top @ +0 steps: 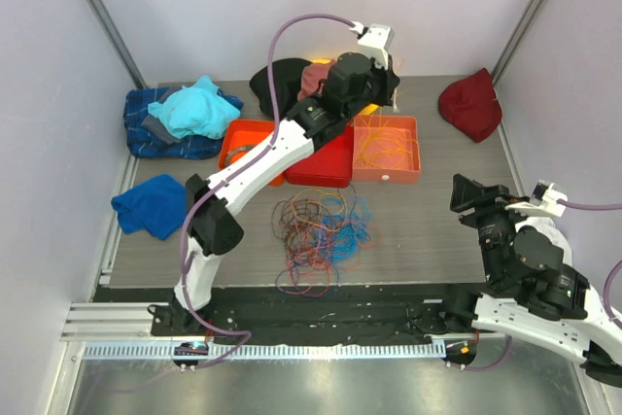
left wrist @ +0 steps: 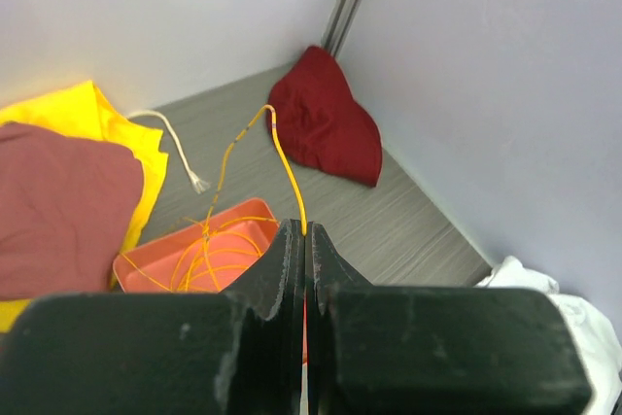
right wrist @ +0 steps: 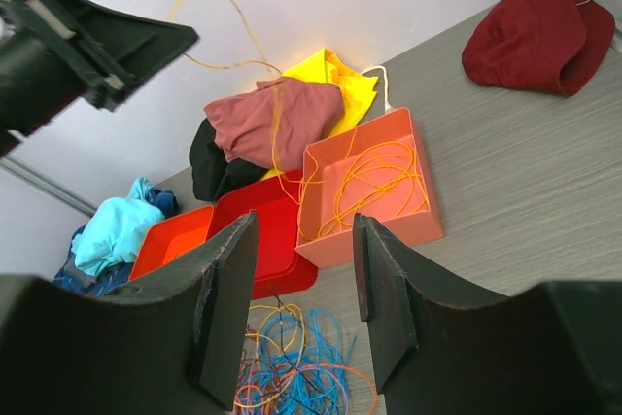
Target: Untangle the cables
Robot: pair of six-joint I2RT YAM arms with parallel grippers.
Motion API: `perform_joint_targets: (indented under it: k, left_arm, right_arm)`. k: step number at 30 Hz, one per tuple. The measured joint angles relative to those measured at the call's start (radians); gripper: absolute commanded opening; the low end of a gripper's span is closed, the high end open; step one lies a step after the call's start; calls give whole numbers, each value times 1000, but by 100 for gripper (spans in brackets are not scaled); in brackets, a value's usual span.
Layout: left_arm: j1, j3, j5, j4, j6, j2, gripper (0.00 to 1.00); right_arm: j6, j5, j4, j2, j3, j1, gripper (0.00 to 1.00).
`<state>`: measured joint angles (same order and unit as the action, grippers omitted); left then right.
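The cables (top: 321,230) lie in a loose tangle of blue, orange, yellow and purple loops on the table's middle, also seen low in the right wrist view (right wrist: 292,371). My left gripper (top: 385,85) hangs high over the salmon tray (top: 413,148), shut on a yellow cable (left wrist: 292,177) that drapes down into the tray (left wrist: 146,258), where more yellow loops (right wrist: 374,177) lie. The right gripper (right wrist: 306,308) is open and holds nothing. It sits at the right (top: 460,193), apart from the tangle.
A red tray (top: 321,164) and an orange tray (top: 243,138) adjoin the salmon one. Cloths lie around: dark red (top: 471,104) at back right, black, pink and yellow (right wrist: 330,75) behind the trays, teal and blue (top: 185,114) at left, blue (top: 151,206) nearer. A white cord (left wrist: 175,143) lies by the yellow cloth.
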<state>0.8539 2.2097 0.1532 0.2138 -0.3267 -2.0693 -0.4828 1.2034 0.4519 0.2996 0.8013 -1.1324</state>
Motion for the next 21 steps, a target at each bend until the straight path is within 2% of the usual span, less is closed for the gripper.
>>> perform_joint_targets:
  k: [9, 21]
  left_arm:
    - [-31, -6, -45, -21, -60, -129, 0]
    - [-39, -73, -55, 6, -85, -184, 0]
  right_arm:
    - [0, 4, 8, -16, -20, 0, 52]
    - [-2, 8, 27, -16, -33, 0, 52]
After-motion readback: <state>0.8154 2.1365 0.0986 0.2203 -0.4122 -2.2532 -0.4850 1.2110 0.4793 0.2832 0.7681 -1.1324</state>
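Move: The closed left fingers already hold the yellow cable, whose lower coils lie in the salmon box; that box is about 9 cm ahead of this hand, 1 cm to its right and 33 cm below. Of the things at much the same depth, the red box is 8 cm ahead and 16 cm left, the brown shirt some 24 cm ahead and 11 cm left, and the tangled cables 16 cm back and 15 cm left. From the right hand the salmon box is roughly 32 cm ahead, 10 cm left and 30 cm below. Downward, fairly fast and for about 15 cm, the left hand lowers the yellow cable towards the salmon box, easing some 3 cm forward over the first half and then sinking almost straight. The fingers tip down about 15 degrees on the way and stay shut, keeping their pinch on the cable. ##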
